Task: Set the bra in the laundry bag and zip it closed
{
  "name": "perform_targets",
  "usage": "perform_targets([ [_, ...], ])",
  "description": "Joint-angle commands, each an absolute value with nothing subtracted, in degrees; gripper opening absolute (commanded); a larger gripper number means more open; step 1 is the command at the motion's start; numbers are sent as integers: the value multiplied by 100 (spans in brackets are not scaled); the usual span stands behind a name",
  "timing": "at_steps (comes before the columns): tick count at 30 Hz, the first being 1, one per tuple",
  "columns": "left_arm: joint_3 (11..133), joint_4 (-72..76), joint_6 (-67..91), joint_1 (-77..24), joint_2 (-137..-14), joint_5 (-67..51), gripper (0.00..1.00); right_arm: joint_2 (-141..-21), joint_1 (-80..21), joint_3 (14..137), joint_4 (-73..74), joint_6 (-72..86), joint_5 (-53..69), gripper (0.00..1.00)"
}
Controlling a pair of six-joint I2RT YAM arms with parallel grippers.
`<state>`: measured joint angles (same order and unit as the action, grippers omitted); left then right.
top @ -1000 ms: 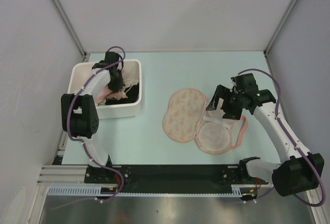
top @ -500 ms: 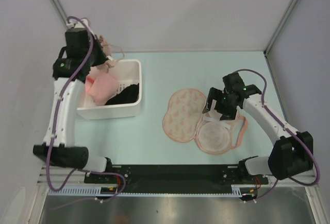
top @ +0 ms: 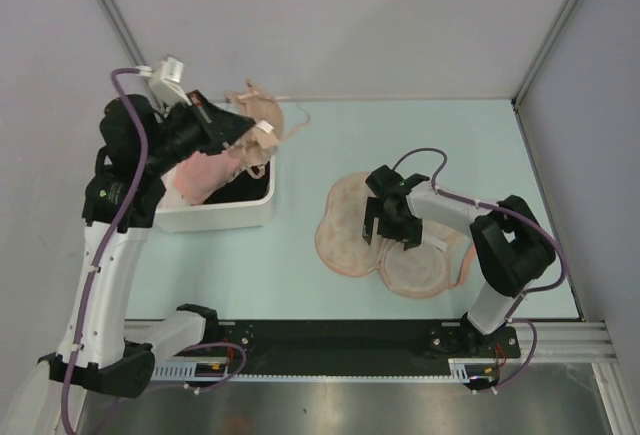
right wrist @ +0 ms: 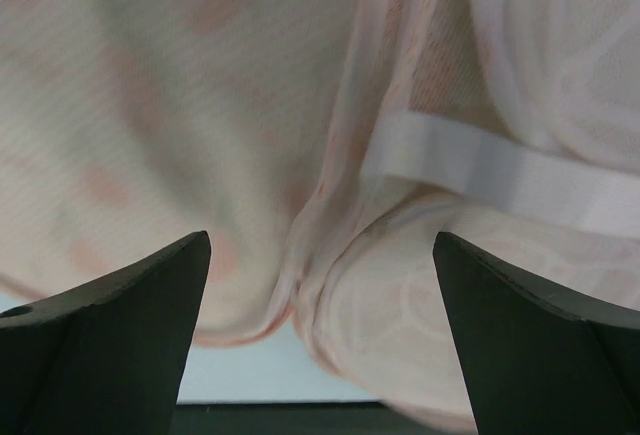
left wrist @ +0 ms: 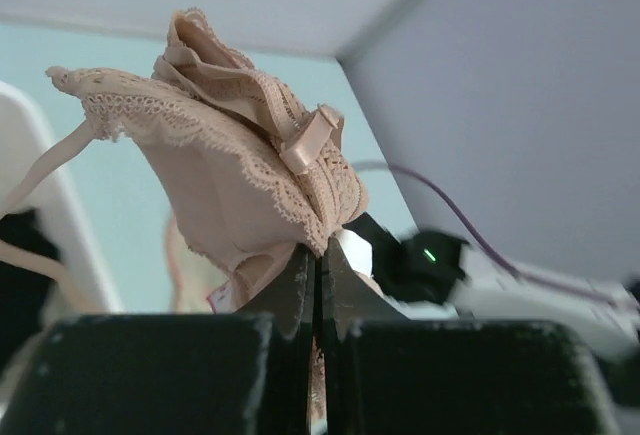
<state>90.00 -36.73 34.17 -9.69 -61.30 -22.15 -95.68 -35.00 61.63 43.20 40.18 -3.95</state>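
The beige lace bra (top: 262, 113) hangs bunched in the air above the far right corner of the white bin, one strap trailing to the right. My left gripper (top: 248, 135) is shut on it; in the left wrist view the lace and a bow (left wrist: 230, 155) rise from the pinched fingertips (left wrist: 318, 251). The laundry bag (top: 350, 223) lies open and flat on the table, its printed lobe on the left and its white-lined lobe (top: 415, 267) on the right. My right gripper (top: 380, 227) hovers open, low over the fold between the lobes (right wrist: 310, 245), with nothing between its fingers.
The white plastic bin (top: 225, 217) stands at the left and holds a pink cloth (top: 200, 177) and a black garment (top: 248, 179). A white band (right wrist: 500, 173) crosses the bag's lining. Grey walls close the table in at the left, back and right.
My left gripper closed on the bra, lifted it out of the bin and swung it up and to the right. My right gripper moved left and down over the bag's middle fold, still open.
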Motion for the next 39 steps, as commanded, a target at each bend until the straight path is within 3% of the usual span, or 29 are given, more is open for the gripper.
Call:
perform_targets([
  [1,8535,-2954,3779,-1756,-5872,-3471,0,-10133,-3454,6302,3807,4290,-1379,100],
  [6,7315,-2181,4148,-2416,-5265,-4444,0,-11027,-3130,6862,3235,3675,-1898,100],
  [14,5793,-1977,4184,-2970,-5124,-5027,0,-12137,-2365,8761,3242,2506,-1943,100],
  [19,5563,-2791,3526,-3154,-5528,-4110,1,-11736,-2461,9474,4540,2671,-1539,100],
  [24,5520,-3024,2716,-4145,-6246,-2340,2,-10268,-2821,8607,4913,2926,-1092,100],
  [25,5580,-3041,2646,-4375,-6475,-1772,5,-9752,-2847,8430,4983,2962,-994,100],
  [26,5642,-3058,2532,-4603,-6660,-1575,16,-9530,-2830,8046,5001,3005,-854,100],
  [28,5748,-3041,2453,-5245,-7238,-1041,29,-9037,-2769,7684,5010,3093,-423,100],
  [29,5765,-3058,2443,-5386,-7390,-1011,42,-8591,-2682,7281,5010,3120,-126,100],
  [30,5748,-3076,2452,-5536,-7513,-1072,46,-8387,-2628,7112,4992,3155,-53,100],
  [35,5476,-3023,2391,-5599,-6859,-1012,82,-7017,-2390,6084,4695,3147,1374,100],
  [39,5195,-2883,2557,-5388,-6442,-1423,80,-6426,-2925,4978,3939,3435,2250,100],
])
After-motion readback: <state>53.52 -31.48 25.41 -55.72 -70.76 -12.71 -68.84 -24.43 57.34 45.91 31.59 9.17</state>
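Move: The right hand, open and pointing down, is almost directly over the middle of the laundry bag, about 3 cm above it; the near-edge table space where the bra will go is some 14 cm back and 3 cm left of that hand. From the left hand, high up with the bra, this spot lies roughly 18 cm back, 22 cm right and 43 cm below; the bag's middle is 4 cm back, 26 cm right; the white bin 9 cm ahead, 10 cm left, both far below. The right fingertips, kept wide open, sink about 2 cm onto the laundry bag and push it forward over the table, the hand reaching some 19 cm before rising clear and drawing back. Meanwhile the left hand carries the bra back, right and about 30 cm down to the near table edge, turning clockwise and tipping down, then opens late and releases it. ##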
